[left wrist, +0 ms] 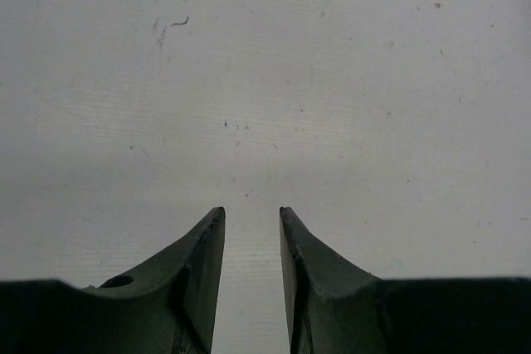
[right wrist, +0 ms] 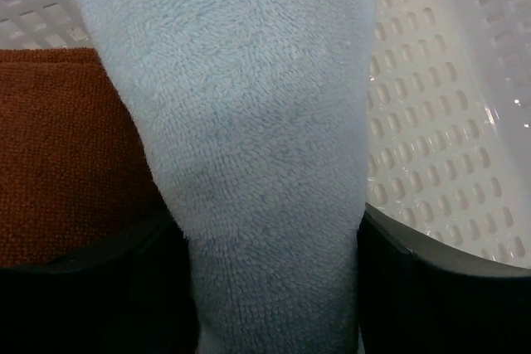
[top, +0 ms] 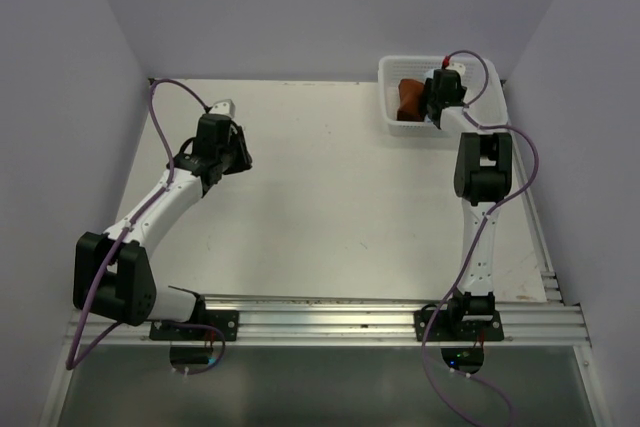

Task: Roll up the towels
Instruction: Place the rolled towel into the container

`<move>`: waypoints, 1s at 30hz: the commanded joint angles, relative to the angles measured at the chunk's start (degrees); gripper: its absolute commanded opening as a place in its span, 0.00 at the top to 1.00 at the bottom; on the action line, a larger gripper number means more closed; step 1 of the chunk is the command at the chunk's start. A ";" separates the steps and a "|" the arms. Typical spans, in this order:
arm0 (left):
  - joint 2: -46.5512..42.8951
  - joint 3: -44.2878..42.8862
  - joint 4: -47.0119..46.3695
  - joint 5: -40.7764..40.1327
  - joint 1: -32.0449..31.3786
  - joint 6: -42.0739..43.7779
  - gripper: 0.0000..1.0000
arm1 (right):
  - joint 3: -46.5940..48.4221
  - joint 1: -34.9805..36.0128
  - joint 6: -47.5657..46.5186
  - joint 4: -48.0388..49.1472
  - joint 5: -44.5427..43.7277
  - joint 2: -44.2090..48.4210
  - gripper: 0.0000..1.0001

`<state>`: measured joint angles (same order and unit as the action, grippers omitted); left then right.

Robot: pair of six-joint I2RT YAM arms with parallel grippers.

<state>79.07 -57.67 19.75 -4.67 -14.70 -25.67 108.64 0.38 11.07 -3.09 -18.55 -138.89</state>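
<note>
The light blue towel (right wrist: 249, 80) fills the right wrist view and lies between the dark fingers of my right gripper (right wrist: 270, 230). Its jaws stand wide apart, one on each side of the cloth. The rust brown-red towel (right wrist: 66, 155) lies right beside it on the left, inside the white mesh basket (right wrist: 440, 138). From above, my right gripper (top: 437, 107) reaches down into the basket (top: 400, 65), with the rust towel (top: 408, 97) to its left. My left gripper (left wrist: 251, 210) hovers over bare table with a narrow gap and nothing between its fingers; from above the left gripper (top: 238, 157) is at the left.
The basket stands at the table's back right corner, against the right wall. Grey walls close in the table on the left, back and right. An aluminium rail (top: 330, 317) carrying both arm bases runs along the near edge.
</note>
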 commanded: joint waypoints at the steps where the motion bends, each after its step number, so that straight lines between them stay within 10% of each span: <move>1: -0.14 -0.95 -2.52 1.85 0.46 1.33 0.63 | 1.75 -0.12 0.35 -0.33 -0.61 4.06 0.29; 17: -1.72 -0.69 -2.96 4.23 0.55 1.06 0.63 | -4.48 -0.12 0.36 2.82 -0.18 14.51 0.25; 30: -3.57 -0.34 -3.14 3.70 0.55 1.33 0.63 | -32.48 1.99 -5.78 40.10 0.97 25.06 0.02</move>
<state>77.87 -57.67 19.31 -1.26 -14.63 -25.69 83.07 0.89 9.17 19.64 -18.28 -118.52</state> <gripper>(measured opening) 0.369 0.936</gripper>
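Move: The blue towel lies down in the container between the right hand's already parted fingers, its middle about 3 cm ahead, 1 cm left and 1 cm below. The brown towel is some 9 cm left of the hand and 1 cm ahead, and the container's right wall about 15 cm right and 1 cm ahead. From the left hand the blue towel is roughly 26 cm ahead, 51 cm right and 11 cm below. The right hand rises about 10 cm off the blue towel, then back some 4, tipping up, fingers opening wider. ##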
